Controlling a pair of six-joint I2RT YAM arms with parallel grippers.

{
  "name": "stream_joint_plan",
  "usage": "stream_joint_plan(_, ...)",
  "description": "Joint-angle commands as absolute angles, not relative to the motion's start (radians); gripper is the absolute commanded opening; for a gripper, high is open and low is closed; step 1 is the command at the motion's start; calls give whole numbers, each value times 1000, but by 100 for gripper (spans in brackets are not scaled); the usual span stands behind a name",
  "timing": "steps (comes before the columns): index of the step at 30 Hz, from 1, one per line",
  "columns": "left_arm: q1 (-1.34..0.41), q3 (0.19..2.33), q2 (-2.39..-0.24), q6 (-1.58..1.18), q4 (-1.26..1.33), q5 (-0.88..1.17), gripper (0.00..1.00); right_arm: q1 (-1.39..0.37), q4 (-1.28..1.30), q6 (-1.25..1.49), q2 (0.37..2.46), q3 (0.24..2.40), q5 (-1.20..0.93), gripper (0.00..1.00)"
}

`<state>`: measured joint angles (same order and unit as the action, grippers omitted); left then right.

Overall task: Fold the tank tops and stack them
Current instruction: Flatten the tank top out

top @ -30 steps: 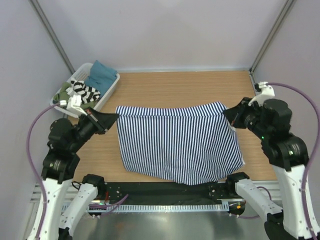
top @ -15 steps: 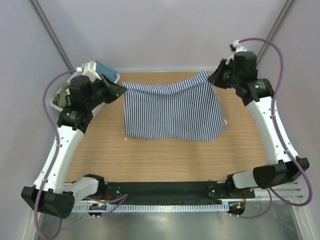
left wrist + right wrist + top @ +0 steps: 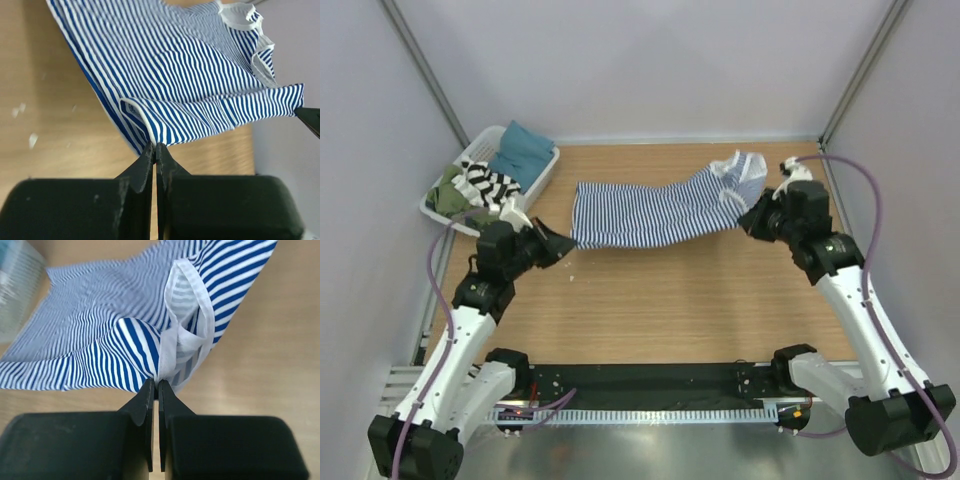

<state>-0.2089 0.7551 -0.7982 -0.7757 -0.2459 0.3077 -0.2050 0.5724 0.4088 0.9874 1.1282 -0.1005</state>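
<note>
A navy-and-white thin-striped tank top [image 3: 655, 213] hangs stretched low over the far half of the table between my two grippers. My left gripper [image 3: 563, 240] is shut on its left corner [image 3: 150, 131]. My right gripper [image 3: 750, 220] is shut on its right end, where the white-bound straps [image 3: 187, 335] bunch up. The strap end [image 3: 738, 168] is held in the air at the right gripper. A second tank top with broad black-and-white stripes [image 3: 488, 181] lies crumpled in the basket.
A white slatted basket [image 3: 542, 178] stands at the far left corner, holding a teal cloth [image 3: 523, 148] and a green one [image 3: 447, 192]. Small white flecks [image 3: 571, 277] dot the wood near the left gripper. Grey walls close in on both sides.
Both grippers carried the navy-striped top up and away from the near edge, then lowered it. It now hangs as a narrow band rather than a wide sheet.
</note>
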Motion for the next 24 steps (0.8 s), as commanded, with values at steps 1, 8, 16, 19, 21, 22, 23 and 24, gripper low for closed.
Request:
stream_joint_plan(1,-207,652,-714,-792,-224,336,0,-201,569,431,907,964,-109,2)
stream_joint_plan(8,-207,776,-706,-753,-344,336,0,-199,643,417,884,1005,-89,4)
stream_joint_plan(16,-207,591,-652,-767,-331,356,0,-199,565,437,881,790,-133,4)
stream_joint_plan(19,-207,565,-624,-767,-339,356,0,-199,560,449,884,775,-140,3)
stream_joint_plan(21,-207,578,-623,-755,-365,354,0,-201,574,456,882,793,-126,1)
stream_joint_plan(22,-206,589,-623,-753,-374,356,0,-199,577,456,876,798,-123,1)
stream_joint_plan(23,-207,612,-623,-753,-382,360,0,-199,580,459,868,811,-127,1)
stream_joint_plan(24,-207,627,-614,-753,-390,370,0,-199,584,463,859,821,-130,1)
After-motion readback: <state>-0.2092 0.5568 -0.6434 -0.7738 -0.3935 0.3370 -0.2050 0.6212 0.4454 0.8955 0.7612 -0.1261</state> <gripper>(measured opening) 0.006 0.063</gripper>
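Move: I still pinch one edge of the tank top between my closed fingers. The bare near table it goes to centres about 14 cm back and 18 cm right of my left hand, 18 cm back and 16 cm left of my right, over 20 cm below. The cloth's free body centres 7 cm ahead and 18 cm right of my left hand; its white-trimmed straps lie 11 cm straight ahead of my right. The laundry basket stands 14 cm ahead and 18 cm left of my left hand. Keeping both pinches, I flick the tank top down and back towards my base with both hands together: a quick drop, a partial rebound (my left nearly to its starting height, my right only some 4 cm), then a second drop. I finish about 8 cm lower with the left and 14 cm with the right, each some 5 cm back, both wrists tipping down, the right by about 20 degrees. ##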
